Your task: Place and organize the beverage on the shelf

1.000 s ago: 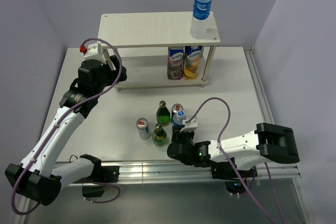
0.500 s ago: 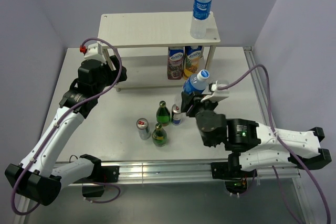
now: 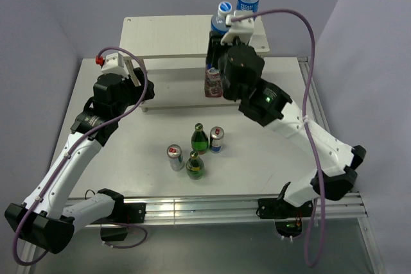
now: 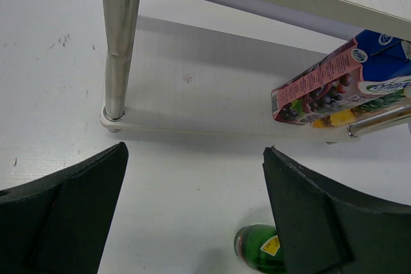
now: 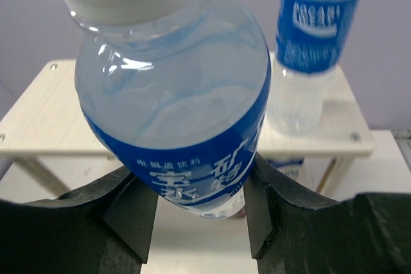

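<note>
My right gripper (image 5: 200, 210) is shut on a clear water bottle (image 5: 176, 94) with a blue label and white cap. It holds the bottle (image 3: 220, 22) in the air at the front edge of the shelf's top board (image 3: 173, 36). A second water bottle (image 3: 247, 1) stands on the top board's right end, also seen in the right wrist view (image 5: 308, 43). Two juice cartons (image 4: 347, 81) stand on the lower board (image 4: 192, 81). My left gripper (image 4: 192, 210) is open and empty near the shelf's left front leg (image 4: 119, 43).
On the table in front of the shelf stand two green bottles (image 3: 200, 137) (image 3: 195, 165) and two cans (image 3: 175, 156) (image 3: 217, 139). One green bottle (image 4: 260, 255) shows by my left gripper's right finger. A metal rail runs along the table's near edge (image 3: 192, 206).
My right arm has lifted the water bottle from among the drinks on the table up and back to the shelf's top board. The left arm has barely moved.
</note>
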Controlling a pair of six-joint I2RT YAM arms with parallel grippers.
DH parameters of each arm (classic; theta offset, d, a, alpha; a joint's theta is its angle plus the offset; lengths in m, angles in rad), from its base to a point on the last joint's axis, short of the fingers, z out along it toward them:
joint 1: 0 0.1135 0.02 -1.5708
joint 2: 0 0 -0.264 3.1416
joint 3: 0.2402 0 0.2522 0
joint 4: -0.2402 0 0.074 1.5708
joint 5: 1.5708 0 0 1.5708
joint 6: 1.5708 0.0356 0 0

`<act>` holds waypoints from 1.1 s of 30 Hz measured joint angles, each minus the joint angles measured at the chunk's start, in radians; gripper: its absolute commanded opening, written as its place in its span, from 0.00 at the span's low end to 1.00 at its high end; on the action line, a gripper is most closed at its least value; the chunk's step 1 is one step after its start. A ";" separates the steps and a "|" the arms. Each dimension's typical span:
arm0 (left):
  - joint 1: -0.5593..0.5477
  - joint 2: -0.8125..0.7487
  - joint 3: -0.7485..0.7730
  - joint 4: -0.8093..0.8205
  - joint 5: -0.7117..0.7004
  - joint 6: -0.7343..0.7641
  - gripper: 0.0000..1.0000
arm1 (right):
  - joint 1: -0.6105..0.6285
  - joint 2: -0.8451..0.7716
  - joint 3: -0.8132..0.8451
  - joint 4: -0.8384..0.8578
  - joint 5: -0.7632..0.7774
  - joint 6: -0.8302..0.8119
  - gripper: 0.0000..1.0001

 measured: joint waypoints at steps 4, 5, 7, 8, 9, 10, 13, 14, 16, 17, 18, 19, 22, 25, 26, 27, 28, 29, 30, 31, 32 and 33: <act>0.000 -0.005 0.000 0.000 0.000 0.000 0.93 | -0.089 0.156 0.218 -0.042 -0.069 -0.042 0.00; 0.000 -0.006 0.000 0.000 0.000 0.000 0.93 | -0.105 0.183 0.253 -0.047 -0.080 -0.048 0.00; 0.000 -0.010 0.000 0.000 0.000 0.000 0.93 | -0.139 0.233 0.315 -0.067 -0.105 -0.053 0.00; 0.000 -0.011 0.000 0.000 0.001 0.000 0.93 | -0.154 0.255 0.336 -0.072 -0.119 -0.055 0.00; 0.000 -0.011 0.000 0.000 0.001 0.000 0.93 | -0.167 0.271 0.349 -0.080 -0.132 -0.055 0.00; 0.000 -0.011 0.000 0.000 0.001 0.000 0.93 | -0.180 0.286 0.358 -0.089 -0.143 -0.055 0.00; 0.001 -0.011 0.000 0.000 0.004 0.000 0.93 | -0.225 0.323 0.367 -0.123 -0.183 -0.045 0.00; 0.002 -0.011 0.000 0.000 0.005 0.000 0.93 | -0.239 0.332 0.367 -0.134 -0.189 -0.040 0.00; 0.002 -0.011 0.000 0.000 0.008 0.000 0.93 | -0.267 0.348 0.365 -0.153 -0.208 -0.028 0.00; 0.002 -0.011 0.000 0.000 0.008 0.000 0.93 | -0.279 0.353 0.361 -0.157 -0.214 -0.018 0.00; 0.002 -0.011 0.000 0.000 0.008 0.000 0.93 | -0.290 0.356 0.353 -0.157 -0.219 -0.009 0.00; 0.002 -0.011 0.000 0.000 0.008 0.000 0.93 | -0.302 0.356 0.345 -0.140 -0.225 0.002 0.00; 0.002 -0.011 0.000 0.000 0.009 0.000 0.93 | -0.325 0.352 0.320 -0.108 -0.246 0.030 0.00; 0.002 -0.011 0.000 0.000 0.008 0.000 0.93 | -0.343 0.351 0.302 -0.076 -0.263 0.057 0.01; 0.002 -0.010 0.000 0.000 0.009 0.000 0.93 | -0.347 0.350 0.297 -0.069 -0.266 0.066 0.06; 0.002 -0.010 0.000 0.000 0.008 0.000 0.93 | -0.352 0.349 0.293 -0.063 -0.270 0.075 0.11; 0.002 -0.010 0.000 0.000 0.009 0.000 0.93 | -0.356 0.349 0.293 -0.061 -0.272 0.084 0.26; 0.002 -0.010 0.000 0.000 0.008 0.000 0.93 | -0.359 0.349 0.292 -0.061 -0.276 0.090 0.34; 0.002 -0.010 0.000 0.000 0.008 0.000 0.93 | -0.362 0.349 0.291 -0.060 -0.279 0.096 0.42; 0.002 -0.010 0.000 0.000 0.008 0.000 0.93 | -0.364 0.349 0.289 -0.058 -0.282 0.101 0.50; 0.002 -0.010 0.000 0.000 0.008 0.000 0.93 | -0.366 0.347 0.284 -0.051 -0.285 0.106 0.58; 0.002 -0.010 0.000 0.000 0.008 0.000 0.93 | -0.368 0.345 0.277 -0.045 -0.288 0.110 0.61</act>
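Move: The held beverage bottle is bound for an empty spot on the shelf's top board, some 15 cm ahead of the right hand, 2 cm to its right and 15 cm below. The bottle already up there is about 16 cm ahead and 9 cm right, roughly 4 cm lower. On the level below, the grape carton is about 15 cm ahead, 1 cm left, the orange carton 15 cm ahead, 6 cm right, both some 35 cm down. From the left hand that spot is about 13 cm ahead, 28 cm right, 3 cm higher. The bottle, still pinched by the right fingers, is carried about 15 cm forward in over the top board, rising a little past its front edge, then lowered some 6 cm and eased the last couple of centimetres forward with a slight drift right, close in beside the standing bottle. The fingers tip down about 5 degrees and keep their hold. ##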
